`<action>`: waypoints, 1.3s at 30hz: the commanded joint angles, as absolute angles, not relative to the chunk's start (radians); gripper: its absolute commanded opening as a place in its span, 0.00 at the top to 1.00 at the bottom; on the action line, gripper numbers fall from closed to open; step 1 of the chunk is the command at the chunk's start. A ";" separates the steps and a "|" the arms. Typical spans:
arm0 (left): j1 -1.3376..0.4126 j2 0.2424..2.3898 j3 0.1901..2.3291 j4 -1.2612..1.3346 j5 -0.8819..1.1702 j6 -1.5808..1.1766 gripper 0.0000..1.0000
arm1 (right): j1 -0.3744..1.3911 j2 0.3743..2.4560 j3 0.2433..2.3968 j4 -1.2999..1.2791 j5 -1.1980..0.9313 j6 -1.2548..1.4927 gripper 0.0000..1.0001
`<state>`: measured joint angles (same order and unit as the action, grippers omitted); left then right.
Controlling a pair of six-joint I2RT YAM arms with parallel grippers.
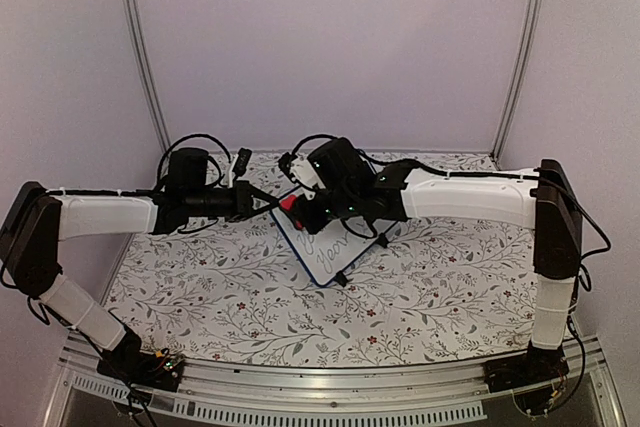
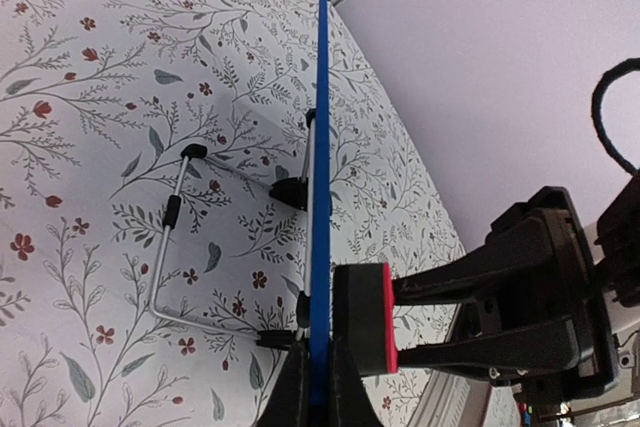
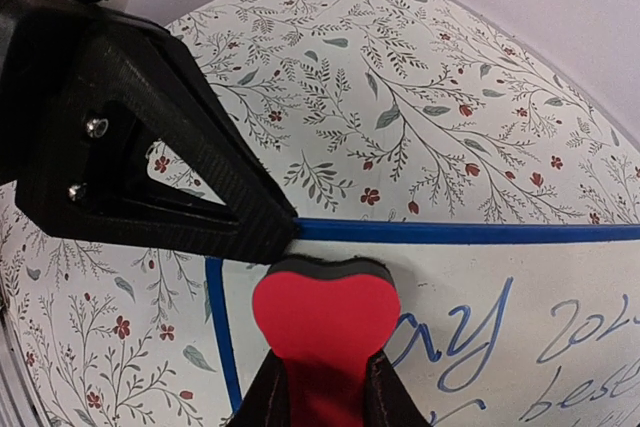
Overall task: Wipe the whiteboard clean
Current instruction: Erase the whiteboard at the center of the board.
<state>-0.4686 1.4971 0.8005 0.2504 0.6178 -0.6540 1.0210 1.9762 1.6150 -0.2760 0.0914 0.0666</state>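
Observation:
The whiteboard (image 1: 332, 249) stands tilted on its wire stand mid-table, with blue handwriting (image 3: 470, 332) on its face. My left gripper (image 2: 320, 379) is shut on the board's blue-framed edge (image 2: 322, 127), near an upper corner. My right gripper (image 3: 325, 387) is shut on the red eraser (image 3: 325, 319), which bulges from the squeeze. The eraser's black felt (image 2: 358, 315) presses flat against the board face right beside the left gripper (image 3: 215, 202). From above, the red eraser (image 1: 289, 204) sits at the board's upper left corner, between the left gripper (image 1: 268, 201) and the right gripper (image 1: 300, 209).
A floral cloth (image 1: 220, 297) covers the table. The board's wire stand (image 2: 165, 237) props it from behind. Grey walls close in at the back and sides, and a metal rail (image 1: 330, 387) runs along the near edge. Black cables (image 1: 200, 142) loop above the wrists.

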 commanded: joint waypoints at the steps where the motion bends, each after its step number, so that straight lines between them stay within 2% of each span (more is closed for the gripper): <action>1: -0.474 1.506 0.798 0.235 0.599 -0.658 1.00 | 1.028 2.004 1.608 -0.289 0.092 0.067 0.85; 39: -0.474 1.509 0.796 0.253 0.617 -0.664 1.00 | 1.048 1.913 1.393 -0.256 0.092 0.099 0.91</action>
<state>-0.4694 1.4994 0.8005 0.2428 0.6147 -0.6422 1.0401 1.9167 1.4124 -0.2127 0.0937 0.0910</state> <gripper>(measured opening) 0.027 0.199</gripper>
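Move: The right hand holds the red eraser against the whiteboard near its top-left corner; the start of the second written line lies roughly 5 cm below, 3 cm back and 2 cm right. The letters "ay" are about 4 cm right and 2 cm ahead, 1 cm lower, and the pinched corner about 4 cm left and 1 cm ahead, 2 cm higher. From the left hand that line start is some 6 cm right, 4 cm back and 6 cm below. Right hand wipes the eraser about 6 cm down, back and right along the whiteboard; left keeps pinching it. ##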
